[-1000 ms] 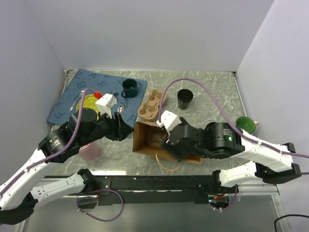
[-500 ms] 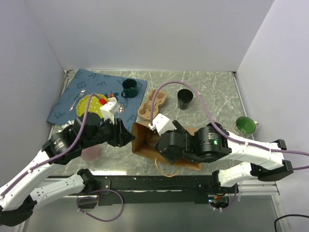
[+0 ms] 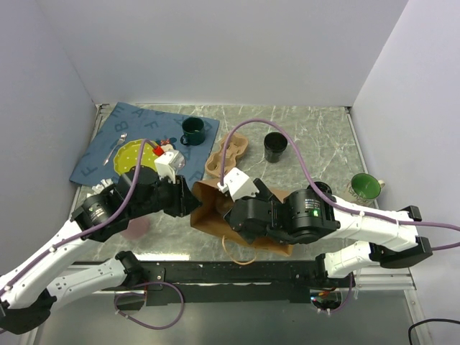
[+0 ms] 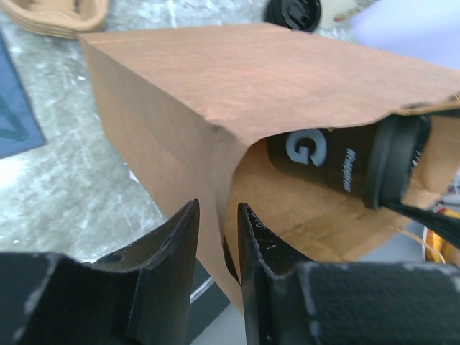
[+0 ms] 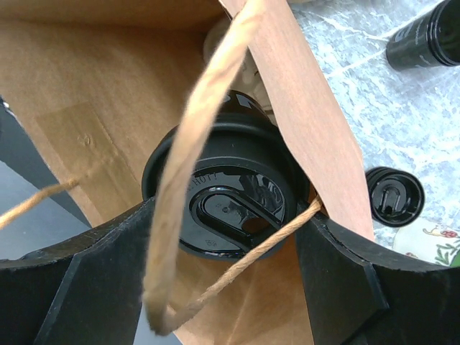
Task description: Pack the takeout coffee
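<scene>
A brown paper bag point(image 3: 208, 219) stands upright in the middle of the table, mouth up. My right gripper point(image 5: 233, 215) reaches into that mouth, shut on the takeout coffee point(image 5: 237, 205), a black cup with a black lid; one finger presses each side of the lid. The bag's twine handle point(image 5: 194, 144) hangs across the lid. In the left wrist view the takeout coffee point(image 4: 338, 162) is held tilted in the bag's mouth. My left gripper point(image 4: 218, 208) straddles the bag's folded edge with narrow, open jaws.
A second black cup point(image 3: 274, 146), without a lid, stands behind the bag. A cardboard cup carrier point(image 3: 226, 154), a dark green mug point(image 3: 191, 131), a blue mat point(image 3: 136, 129) with a yellow plate point(image 3: 129, 153), a pink cup point(image 3: 135, 226) and a green cup point(image 3: 365, 187) surround the bag.
The right gripper has kept hold of the cup in the bag's mouth. The left gripper has moved right onto the bag's edge and its jaws have narrowed.
</scene>
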Available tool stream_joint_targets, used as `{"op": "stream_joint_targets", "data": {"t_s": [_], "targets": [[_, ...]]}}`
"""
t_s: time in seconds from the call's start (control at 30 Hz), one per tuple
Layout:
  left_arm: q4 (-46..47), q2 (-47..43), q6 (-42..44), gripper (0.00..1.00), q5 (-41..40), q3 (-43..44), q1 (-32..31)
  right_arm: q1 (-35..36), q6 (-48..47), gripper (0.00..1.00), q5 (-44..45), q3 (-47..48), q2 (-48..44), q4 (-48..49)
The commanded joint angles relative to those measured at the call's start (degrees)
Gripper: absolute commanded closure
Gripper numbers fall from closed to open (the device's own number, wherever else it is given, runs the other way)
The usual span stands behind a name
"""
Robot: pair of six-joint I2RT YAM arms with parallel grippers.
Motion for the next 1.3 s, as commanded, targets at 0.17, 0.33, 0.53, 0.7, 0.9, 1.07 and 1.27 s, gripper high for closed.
{"op": "stream_joint_targets", "data": {"t_s": [0.17,0.33,0.53,0.7,0.9,1.07,1.27], "targets": [[1.1,-1.6,1.6,0.78,-5.1,3.3,0.1,2.0,4.3,0.67,3.4,3.5,0.7,-11.1],[1.7,-1.2,1.6,0.76,-0.8,2.2,0.1,2.1,4.1,0.66,3.7,4.1,1.4,-11.7],[1.2,-1.4,2.9,0.79,-3.0,2.3,0.1,2.8,5.6,0.66,3.6,4.3,1.5,-11.8],[1.7,-0.4,4.3,0.99,-2.1,3.9,0.1,3.3,5.7,0.67,3.4,3.4,1.6,-11.7],[4.0,-1.7,4.5,0.99,1.2,1.0,0.1,6.7,-3.0,0.68,7.5,8.6,5.1,-11.0],[4.5,-3.1,5.9,0.99,2.2,0.2,0.1,7.5,-8.2,0.69,9.7,7.1,8.9,-11.9],[5.9,-5.7,7.4,0.99,6.1,-3.5,0.1,7.2,-7.3,0.69,9.9,0.4,8.1,-11.9]]}}
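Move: The left hand's half-open fingers already straddle the bag's left rim edge, about 2 cm ahead and 2 cm to the right. The right hand holds the lidded coffee cup just inside the bag's mouth, a handle crossing the lid; the bag's middle lies some 5 cm ahead, 4 cm left and 12 cm below. From that hand, the cup carrier on the table stands about 30 cm ahead and 10 cm left, the open black cup 29 cm ahead and 6 cm right. Leftwards by about 4 cm, the right hand carries the gripped coffee cup farther into the bag: first a slow creep left with a slight draw back, then a quick lift of 1.5 cm and a dip of about 3 cm, tilting some 15 degrees with the fingers swinging left. Meanwhile the left hand stays nearly in place and closes to pinch the bag's rim edge. ##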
